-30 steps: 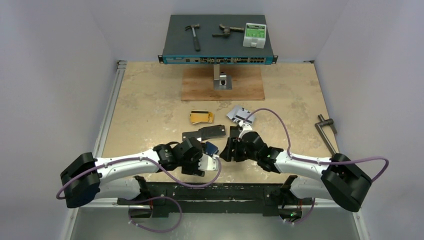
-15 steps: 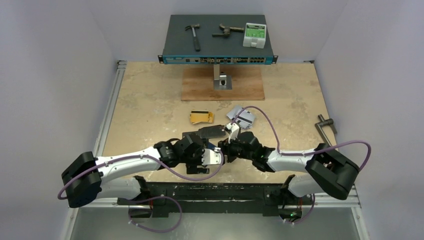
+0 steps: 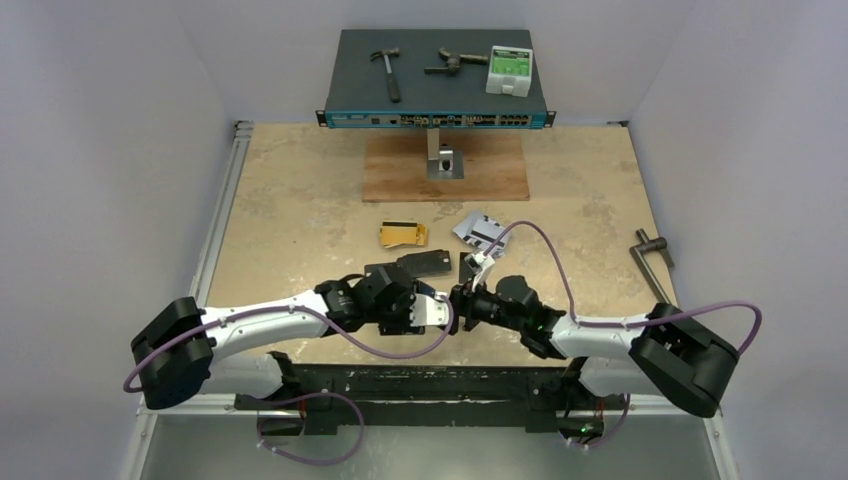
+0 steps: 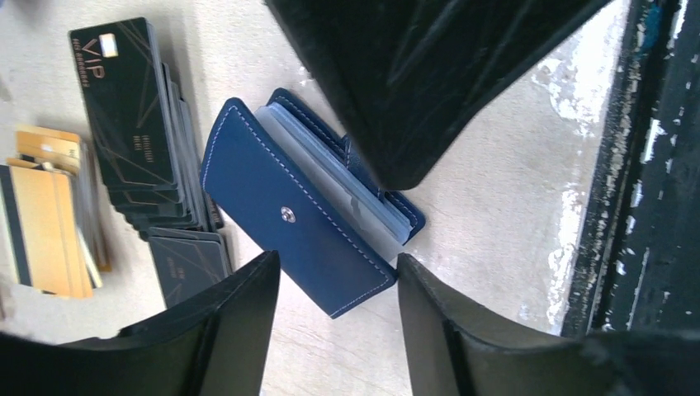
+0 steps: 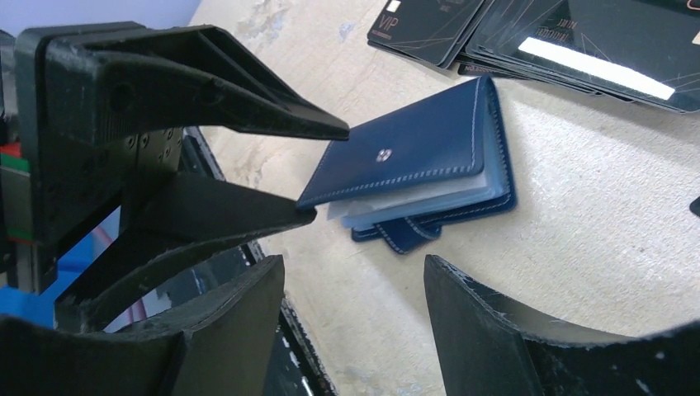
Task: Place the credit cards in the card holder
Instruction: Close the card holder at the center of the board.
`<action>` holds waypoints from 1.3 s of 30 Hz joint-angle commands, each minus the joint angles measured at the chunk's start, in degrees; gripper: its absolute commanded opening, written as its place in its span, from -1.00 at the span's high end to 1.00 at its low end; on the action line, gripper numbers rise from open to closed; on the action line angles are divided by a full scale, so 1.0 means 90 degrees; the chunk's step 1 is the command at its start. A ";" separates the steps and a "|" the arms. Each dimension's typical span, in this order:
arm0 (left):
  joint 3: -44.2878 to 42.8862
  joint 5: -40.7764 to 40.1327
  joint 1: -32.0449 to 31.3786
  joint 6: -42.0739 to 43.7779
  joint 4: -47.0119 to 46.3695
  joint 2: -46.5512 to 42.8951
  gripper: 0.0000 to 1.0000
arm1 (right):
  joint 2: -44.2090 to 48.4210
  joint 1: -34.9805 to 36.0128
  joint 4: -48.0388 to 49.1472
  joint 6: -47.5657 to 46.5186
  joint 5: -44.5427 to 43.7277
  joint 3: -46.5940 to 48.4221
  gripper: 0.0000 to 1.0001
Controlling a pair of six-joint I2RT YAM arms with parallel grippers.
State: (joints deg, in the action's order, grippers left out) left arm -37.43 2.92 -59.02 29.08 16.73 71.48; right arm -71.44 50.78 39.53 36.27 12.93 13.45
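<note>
The card holder (image 4: 301, 227) is a navy-blue case with a snap stud. It lies on the table with its cover slightly lifted, showing clear sleeves (image 5: 413, 202). In the top view both grippers hide most of it. My left gripper (image 4: 338, 326) is open, and the holder's near corner sits between its fingertips (image 5: 326, 128). My right gripper (image 5: 355, 318) faces it from the other side, open and empty, just short of the holder. The two grippers nearly meet tip to tip, left gripper (image 3: 440, 310) and right gripper (image 3: 460, 300). Credit cards lie beyond: black stack (image 4: 132, 124), gold ones (image 3: 402, 234), silver ones (image 3: 482, 230).
A network switch (image 3: 437, 80) at the back carries a hammer (image 3: 387, 70), another tool and a green box. A wooden board (image 3: 445, 170) lies in front of it. A metal crank (image 3: 652, 258) rests at the right. The black front rail (image 4: 652, 165) runs close to the holder.
The right gripper has swung left, closer to the left gripper. The left gripper has slid right over the holder; its jaws narrowed. The holder now barely shows from above.
</note>
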 commanded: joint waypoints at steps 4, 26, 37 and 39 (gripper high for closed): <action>-0.0408 -0.0606 -0.0004 -0.0017 -0.0163 0.0028 0.04 | 0.0360 0.0020 0.0388 0.0149 -0.0188 -0.0255 -0.26; -0.0589 -0.0530 0.0802 -0.0191 0.0451 -0.0092 0.88 | -0.1276 0.0012 0.1719 -0.0598 0.0336 0.0292 -0.25; -0.0594 -0.0439 0.0847 -0.0572 0.0352 -0.0058 1.00 | -0.2027 0.0026 0.2615 -0.0527 0.0344 0.0348 -0.23; -0.0616 -0.0355 0.0856 -0.0606 0.0438 -0.0063 1.00 | -0.2149 0.0047 0.2639 -0.0524 0.0330 0.0361 -0.22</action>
State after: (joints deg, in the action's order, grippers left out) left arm -40.66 -1.80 -51.77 25.82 20.62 71.35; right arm -89.38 50.78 58.72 32.34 15.00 14.94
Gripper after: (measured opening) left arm 0.014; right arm 0.615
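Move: The card holder lies half closed about 5 cm to the right of my left hand, 2 cm ahead and 3 cm below; the near-left corner of its cover is already between my open left fingertips. From that hand, the small black stack is about 8 cm ahead and 1 cm left, the big black stack 11 cm ahead and 7 cm right. From my right hand, the card holder's middle is roughly 3 cm ahead, 6 cm left and 5 cm below. I shut my left fingers on the cover's corner and pinch it, carrying it about 4 cm forward and 3 cm left, slightly up, while that hand turns a little counter-clockwise. My right hand, its gap kept open, first lifts a touch, then sinks about 2.5 cm and slides some 2.5 cm left and a little forward, bringing its front fingertip against the strap side of the page block. ##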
